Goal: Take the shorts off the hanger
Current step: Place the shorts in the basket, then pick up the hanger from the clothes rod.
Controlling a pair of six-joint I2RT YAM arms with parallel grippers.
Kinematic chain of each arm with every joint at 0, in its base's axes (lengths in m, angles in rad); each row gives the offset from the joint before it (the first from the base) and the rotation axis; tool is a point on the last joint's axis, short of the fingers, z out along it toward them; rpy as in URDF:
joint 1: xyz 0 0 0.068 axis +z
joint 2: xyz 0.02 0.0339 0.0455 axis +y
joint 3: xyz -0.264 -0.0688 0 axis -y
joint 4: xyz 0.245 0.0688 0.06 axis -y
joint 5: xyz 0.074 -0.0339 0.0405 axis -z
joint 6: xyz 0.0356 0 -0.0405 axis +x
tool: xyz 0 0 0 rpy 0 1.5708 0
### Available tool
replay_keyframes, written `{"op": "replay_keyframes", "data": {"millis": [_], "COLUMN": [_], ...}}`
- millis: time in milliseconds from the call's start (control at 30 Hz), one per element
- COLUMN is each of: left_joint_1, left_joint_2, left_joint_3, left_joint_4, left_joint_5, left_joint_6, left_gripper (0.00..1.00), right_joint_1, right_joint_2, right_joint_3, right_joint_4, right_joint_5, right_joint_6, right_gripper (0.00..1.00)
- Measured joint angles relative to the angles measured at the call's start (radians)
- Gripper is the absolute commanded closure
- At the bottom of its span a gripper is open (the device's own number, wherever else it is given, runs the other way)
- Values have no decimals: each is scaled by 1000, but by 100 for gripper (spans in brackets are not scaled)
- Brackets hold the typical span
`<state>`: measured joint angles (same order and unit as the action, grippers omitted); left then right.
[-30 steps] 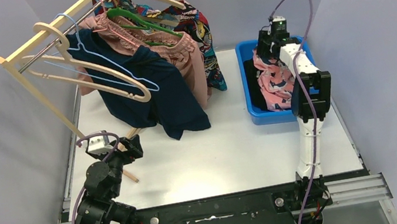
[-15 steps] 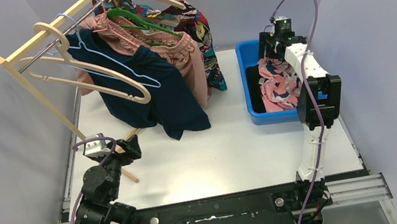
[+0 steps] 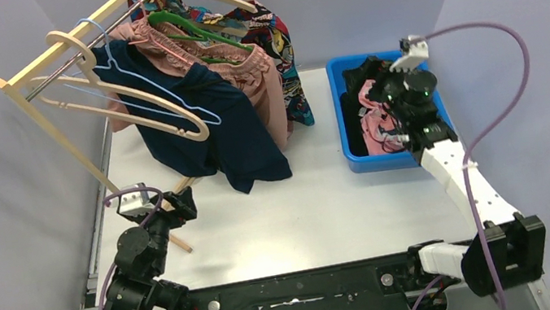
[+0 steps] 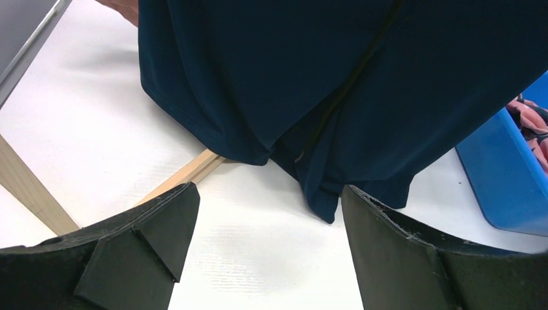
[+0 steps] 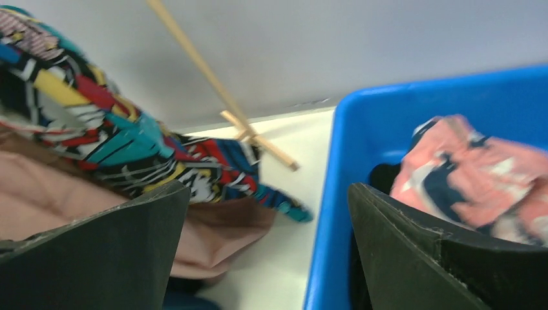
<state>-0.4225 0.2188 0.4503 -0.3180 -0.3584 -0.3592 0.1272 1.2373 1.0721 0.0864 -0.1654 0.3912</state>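
Three shorts hang on the wooden rack [image 3: 36,67]: plain navy shorts [image 3: 227,129] [image 4: 336,84], dusty pink shorts [image 3: 259,83] [image 5: 39,206] and comic-print shorts [image 3: 283,55] [image 5: 129,148]. The pink shorts with navy print [image 3: 373,120] [image 5: 478,168] lie in the blue bin [image 3: 355,161] [image 5: 336,194] on top of black shorts [image 3: 349,109]. My right gripper [image 3: 369,75] [image 5: 268,187] hovers over the bin, open and empty. My left gripper [image 3: 178,202] [image 4: 268,194] is open and empty, well above the table just in front of the navy hem.
A cream hanger [image 3: 124,103], a blue wire hanger [image 3: 164,97] and a green hanger [image 3: 196,31] hang on the rack's rail. The rack's wooden foot [image 4: 181,177] [image 5: 258,139] lies on the white table. Grey walls close in the left, back and right.
My right gripper has opened and let go of the pink printed shorts, which have sunk into the bin. The right arm has swung up and back. The left arm has not moved.
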Motion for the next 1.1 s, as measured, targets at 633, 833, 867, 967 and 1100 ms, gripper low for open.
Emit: {"op": "replay_keyframes", "data": {"millis": [633, 833, 867, 967, 1100], "left_joint_1": [6, 20, 20, 20, 20], "left_joint_2": [126, 144, 143, 134, 113], "left_joint_3": [-1, -1, -1, -1, -1], "left_joint_4": [-8, -8, -8, -8, -8], "left_joint_5": [35, 42, 43, 45, 45], "left_joint_6": [0, 0, 0, 0, 0], "left_gripper": [16, 16, 16, 16, 16], "right_joint_1": [86, 333, 376, 483, 536], "right_joint_2": [49, 5, -13, -46, -78], "right_joint_3": [-570, -411, -364, -225, -150], "right_joint_4": [1160, 879, 752, 433, 207], "right_joint_5": [-649, -696, -663, -522, -378], "right_joint_6": [877, 628, 540, 312, 166], "right_gripper": [3, 1, 0, 0, 0]}}
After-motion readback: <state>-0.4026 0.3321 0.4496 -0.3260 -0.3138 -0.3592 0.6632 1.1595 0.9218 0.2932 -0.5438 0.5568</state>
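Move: From the right hand, empty and high over the basket's near-left part, the navy shorts hang some 35 cm to the left and 4 cm nearer the base, their middle about 7 cm lower. The pale pink shorts hang about 27 cm left and 8 cm farther out; the basket's middle is roughly 10 cm ahead, 12 cm right and 28 cm below. From the left hand the navy shorts are some 15 cm ahead, 8 cm right and slightly higher. Back and to the left, the right hand swings quickly away from the basket towards the navy shorts, about 18 cm back and 22 cm left, dipping some 6 cm on the way and coming up again. The wrist turns counter-clockwise by about 50 degrees, with a passing roll, fingers staying wide open and empty. The left hand waits open, sinking a little under 3 cm and tipping slightly down. ##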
